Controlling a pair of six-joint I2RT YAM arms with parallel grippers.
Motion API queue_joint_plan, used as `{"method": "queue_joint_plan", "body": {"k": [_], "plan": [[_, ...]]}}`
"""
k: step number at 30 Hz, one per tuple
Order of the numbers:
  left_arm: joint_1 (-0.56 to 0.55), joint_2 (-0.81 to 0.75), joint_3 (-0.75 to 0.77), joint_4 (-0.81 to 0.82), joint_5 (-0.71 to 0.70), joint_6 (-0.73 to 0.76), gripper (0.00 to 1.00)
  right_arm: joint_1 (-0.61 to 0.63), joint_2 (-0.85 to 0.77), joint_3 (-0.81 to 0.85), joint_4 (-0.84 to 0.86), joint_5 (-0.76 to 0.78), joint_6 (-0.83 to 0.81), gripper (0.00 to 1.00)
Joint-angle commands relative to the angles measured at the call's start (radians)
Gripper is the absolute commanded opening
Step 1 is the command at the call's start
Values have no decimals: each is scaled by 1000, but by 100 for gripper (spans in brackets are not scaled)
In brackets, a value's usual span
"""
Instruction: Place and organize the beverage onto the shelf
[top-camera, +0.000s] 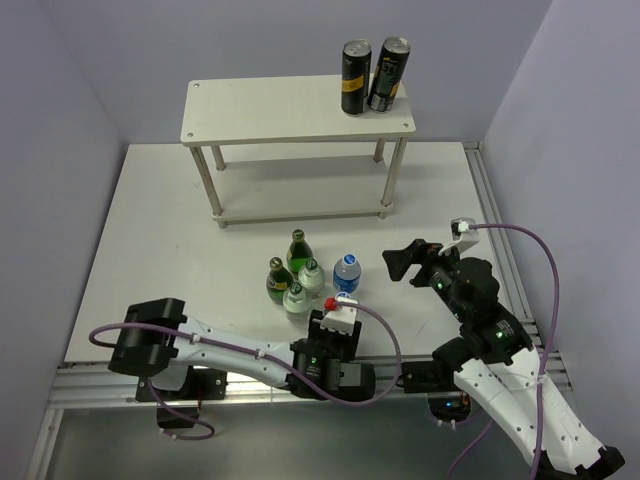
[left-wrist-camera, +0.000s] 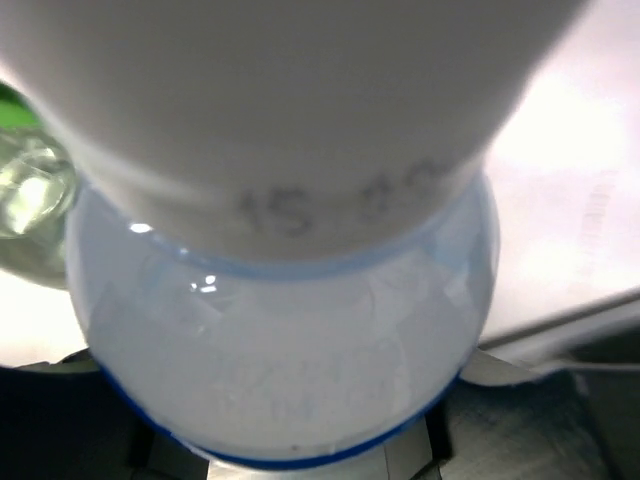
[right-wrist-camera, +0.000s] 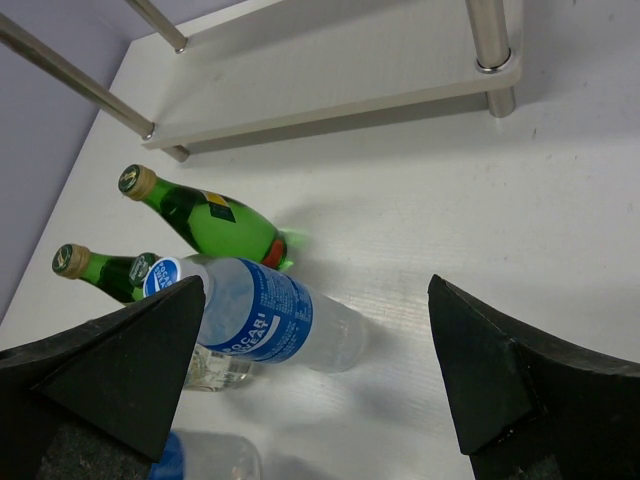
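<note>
Several small bottles stand grouped on the white table in front of the shelf (top-camera: 270, 113): two dark green glass ones (top-camera: 296, 250) (top-camera: 279, 277), two clear glass ones with green caps (top-camera: 311, 277) (top-camera: 297, 297) and a clear plastic bottle with a blue label (top-camera: 346, 271). My left gripper (top-camera: 340, 303) is shut on a second clear plastic bottle (left-wrist-camera: 290, 370), which fills the left wrist view. My right gripper (top-camera: 398, 263) stands open just right of the blue-labelled bottle (right-wrist-camera: 260, 315), with nothing between its fingers (right-wrist-camera: 150, 370).
Two dark cans (top-camera: 356, 77) (top-camera: 388, 74) stand on the right end of the shelf's top board. The lower board (right-wrist-camera: 330, 80) lies behind the bottles. Purple walls close in the table at the back and sides.
</note>
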Motion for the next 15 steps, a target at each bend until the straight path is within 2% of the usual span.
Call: {"method": "queue_joint_plan", "body": {"k": [1,4,7,8,10,11,12,13,14,15], "plan": [[-27,-90,208,-375,-119,-184,0,5,3,-6,45,5,-16,100],[-32,-202,262,-403,-134,-91,0,5,0,-7,49,6,-18,100],[-26,-348,276,-333,-177,114,0,5,-3,-6,48,6,-15,100],[-18,-427,274,-258,-189,251,0,5,-3,-7,49,6,-15,100],[34,-509,259,-123,-188,428,0,5,-6,-9,54,6,-15,100],[63,-596,247,64,-179,523,0,5,-10,-12,54,5,-16,100],[130,-639,228,189,-162,763,0,5,-8,-12,56,5,-16,100],[162,-684,181,315,-118,897,0,5,-8,-12,56,3,-16,100],[196,-758,169,518,-81,1085,0,5,-8,-11,54,3,-15,100],[266,-788,173,592,-47,1153,1,5,-8,-11,54,5,-15,100]]}}
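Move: The shelf's top board, where the Pocari bottle held in the left hand seems bound, has its middle about 38 cm ahead, 9 cm left and 17 cm above. Two black cans stand on it, some 38 cm ahead, 4 cm right and 24 cm up. The other Pocari bottle is about 13 cm ahead, straight out, the near clear bottle 5 cm ahead and 9 cm left, both slightly lower. From the right hand the board lies roughly 27 cm ahead, 20 cm left, 5 cm up. Keeping its pinch on the Pocari bottle, the left hand hoists it fast, about 26 cm up, first almost straight, then swinging some 10 cm left and also forward towards the shelf, above the standing bottles. On the way the wrist rolls about 20 degrees, left side down, and the fingers tip up a little. ##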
